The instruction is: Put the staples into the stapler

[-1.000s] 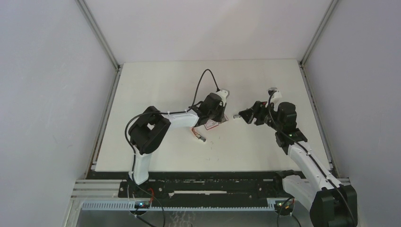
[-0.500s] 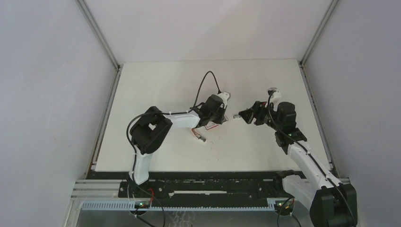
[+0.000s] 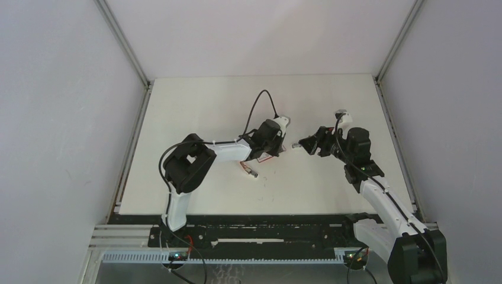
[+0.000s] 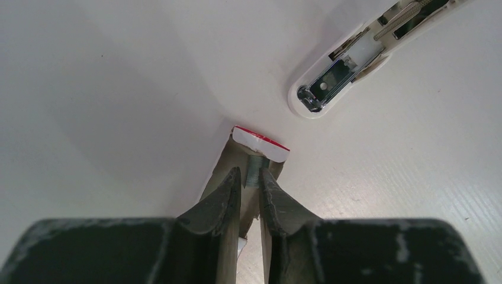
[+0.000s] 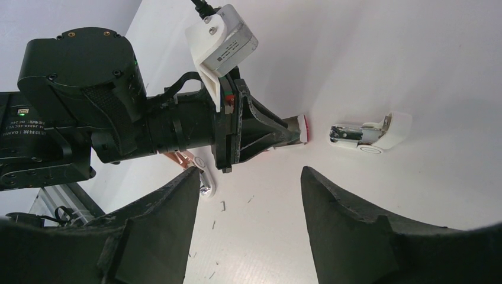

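Observation:
The staples box lies open on the table, its brown inner tray (image 4: 235, 158) slid out and its red-and-white end (image 4: 260, 141) pointing away. My left gripper (image 4: 250, 173) reaches into the tray, and its fingers are nearly together on a grey strip of staples (image 4: 256, 165). The white stapler (image 4: 331, 83) lies open just beyond, upper right, its metal channel bare. In the right wrist view the stapler (image 5: 368, 134) sits right of the box end (image 5: 305, 127). My right gripper (image 5: 248, 174) hovers open and empty, facing the left gripper from the right (image 3: 303, 144).
A pink-and-white clip-like tool (image 5: 200, 173) lies near the left arm (image 3: 228, 149), toward the front (image 3: 252, 171). Several loose staples (image 5: 223, 205) are scattered on the white table in front of my left gripper. The enclosure walls rise at both sides.
The left gripper and the box under it have barely moved. The right arm has stayed put.

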Available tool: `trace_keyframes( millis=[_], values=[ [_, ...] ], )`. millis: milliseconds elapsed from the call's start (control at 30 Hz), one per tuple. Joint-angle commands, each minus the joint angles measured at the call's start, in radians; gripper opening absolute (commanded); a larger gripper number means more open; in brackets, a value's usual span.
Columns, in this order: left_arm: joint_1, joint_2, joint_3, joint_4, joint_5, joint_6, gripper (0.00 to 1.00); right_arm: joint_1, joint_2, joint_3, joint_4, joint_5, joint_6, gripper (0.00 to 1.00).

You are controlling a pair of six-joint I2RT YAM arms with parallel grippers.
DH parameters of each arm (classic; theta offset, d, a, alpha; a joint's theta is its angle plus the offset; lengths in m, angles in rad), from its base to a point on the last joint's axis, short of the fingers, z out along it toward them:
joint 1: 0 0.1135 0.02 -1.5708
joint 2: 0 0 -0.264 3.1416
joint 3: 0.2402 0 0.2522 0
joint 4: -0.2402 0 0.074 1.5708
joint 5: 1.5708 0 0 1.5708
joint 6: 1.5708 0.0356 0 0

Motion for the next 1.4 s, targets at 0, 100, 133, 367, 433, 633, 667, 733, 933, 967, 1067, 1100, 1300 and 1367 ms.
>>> trace_keyframes(
  millis=[0, 100, 133, 367, 433, 633, 667, 733, 933, 967, 1067, 1100, 1300, 1367],
  values=[
    [-0.007, 0.0, 0.045, 0.021, -0.021, 0.028, 0.2, 0.006, -0.002, 0.003, 0.037, 0.003, 0.008, 0.63],
    [-0.008, 0.007, 0.054, 0.012, -0.028, 0.036, 0.17, 0.005, -0.001, 0.003, 0.038, 0.003, 0.008, 0.63],
    [-0.009, 0.009, 0.057, 0.01, -0.029, 0.041, 0.17, 0.005, 0.0, 0.003, 0.039, 0.002, 0.008, 0.63],
    [-0.025, 0.024, 0.074, -0.018, -0.06, 0.075, 0.14, 0.006, 0.001, 0.003, 0.039, 0.001, 0.008, 0.63],
    [-0.029, 0.025, 0.075, -0.026, -0.07, 0.083, 0.13, 0.005, 0.001, 0.003, 0.039, 0.002, 0.008, 0.63],
    [-0.042, 0.051, 0.104, -0.056, -0.069, 0.103, 0.05, 0.005, 0.001, 0.002, 0.037, 0.002, 0.007, 0.62],
    [-0.043, 0.056, 0.111, -0.062, -0.072, 0.105, 0.03, 0.006, -0.001, 0.002, 0.036, 0.002, 0.006, 0.62],
    [-0.046, 0.062, 0.114, -0.067, -0.086, 0.106, 0.0, 0.006, -0.003, 0.003, 0.033, 0.006, 0.004, 0.62],
    [-0.056, -0.013, 0.029, 0.039, -0.177, 0.078, 0.0, 0.005, -0.004, 0.002, 0.032, 0.009, 0.001, 0.62],
    [-0.055, -0.035, 0.008, 0.062, -0.187, 0.064, 0.0, 0.006, -0.005, 0.003, 0.03, 0.01, 0.0, 0.62],
    [-0.055, -0.098, -0.049, 0.125, -0.218, 0.002, 0.0, 0.006, -0.007, 0.002, 0.028, 0.015, -0.003, 0.62],
    [-0.055, -0.116, -0.064, 0.149, -0.221, -0.015, 0.0, 0.007, -0.009, 0.002, 0.027, 0.017, -0.003, 0.62],
    [-0.05, -0.172, -0.119, 0.218, -0.191, -0.104, 0.0, 0.008, -0.01, 0.0, 0.03, 0.02, -0.003, 0.61],
    [-0.045, -0.193, -0.146, 0.238, -0.184, -0.123, 0.0, 0.007, -0.013, 0.001, 0.028, 0.023, -0.005, 0.61]
  ],
)
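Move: The staple strip lies in the open tray right at my left fingertips, about 1 cm ahead, 1 cm right and 1 cm below. The staple box's sleeve is some 3 cm left and 1 cm back, the open white stapler about 9 cm right and 4 cm ahead, and the red stapler roughly 10 cm left and 5 cm back. From my right hand the strip is about 9 cm left, 6 cm ahead and 15 cm below. With my left hand I squeeze the slightly open fingers fully shut at the staple strip, dipping about 1 cm into the tray and edging a little right and back. Then, fingers closed, I lift almost straight up, some 5 cm from the lowest point, away from the tray, tipping the fingertips up by roughly 10 degrees. ##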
